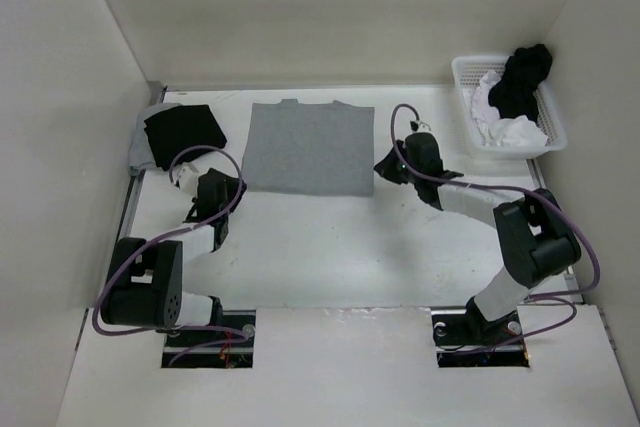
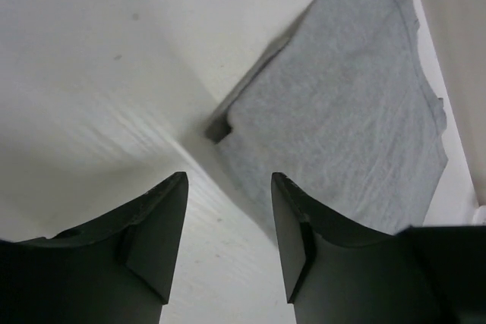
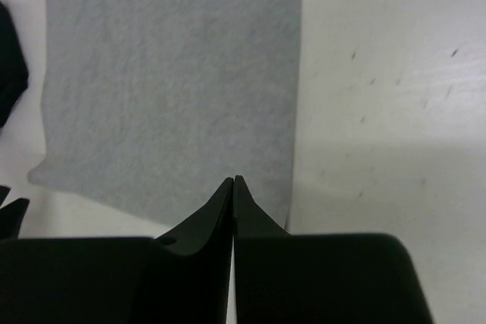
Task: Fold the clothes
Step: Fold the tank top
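Observation:
The clothes, a plain light grey T-shirt, lie flat on the white table as a neat rectangle, the neckline at the far edge. My left gripper is just off the shirt's near left corner. In the left wrist view it stands open over bare table with nothing between its fingers, and the shirt spreads ahead to the right. My right gripper is at the shirt's right edge. In the right wrist view it is shut with tips touching and holds nothing, above the shirt's near right corner.
A black garment lies at the back left, beside the shirt, and shows at the left edge of the right wrist view. A white basket with white and black clothes stands at the back right. White walls enclose the table.

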`<action>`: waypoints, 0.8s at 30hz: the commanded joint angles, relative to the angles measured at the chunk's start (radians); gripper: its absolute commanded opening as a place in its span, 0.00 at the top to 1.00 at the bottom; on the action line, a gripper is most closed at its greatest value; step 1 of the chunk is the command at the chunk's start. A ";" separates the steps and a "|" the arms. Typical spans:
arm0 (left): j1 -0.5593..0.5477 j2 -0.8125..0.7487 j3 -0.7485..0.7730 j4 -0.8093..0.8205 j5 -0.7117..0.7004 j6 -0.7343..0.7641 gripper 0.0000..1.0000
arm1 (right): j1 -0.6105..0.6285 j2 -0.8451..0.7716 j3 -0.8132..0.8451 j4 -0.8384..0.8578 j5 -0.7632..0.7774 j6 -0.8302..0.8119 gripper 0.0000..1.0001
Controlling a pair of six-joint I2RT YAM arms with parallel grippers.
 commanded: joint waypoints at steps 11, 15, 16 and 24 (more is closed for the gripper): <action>0.087 0.177 -0.048 0.284 0.185 -0.119 0.54 | 0.062 -0.052 -0.245 0.267 0.050 0.139 0.61; 0.093 0.217 -0.047 0.318 0.182 -0.133 0.66 | 0.062 -0.004 -0.238 0.272 0.036 0.179 0.57; 0.093 0.222 -0.047 0.321 0.180 -0.134 0.68 | 0.062 0.008 -0.232 0.272 0.027 0.187 0.57; 0.095 0.226 -0.050 0.310 0.176 -0.136 0.83 | 0.062 0.019 -0.241 0.249 -0.007 0.225 0.56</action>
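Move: The tank top lies folded, hem edge towards me. Its near left corner is about 1 cm ahead of my left hand and 4 cm below; the black folded cloth sits roughly 14 cm ahead and 13 cm left of that hand. For my right hand, the near right corner is some 5 cm back, 1 cm left and 7 cm down, and the white basket about 17 cm ahead and 29 cm right. I sink my left hand about 3.5 cm onto the near left corner, rolling it some 10 degrees so its left side dips, and narrow the open fingers to pinch the corner. Meanwhile my right hand draws back about 5 cm and drops 6 cm towards the near right corner, its shut fingers spreading to straddle it, not yet closing. ##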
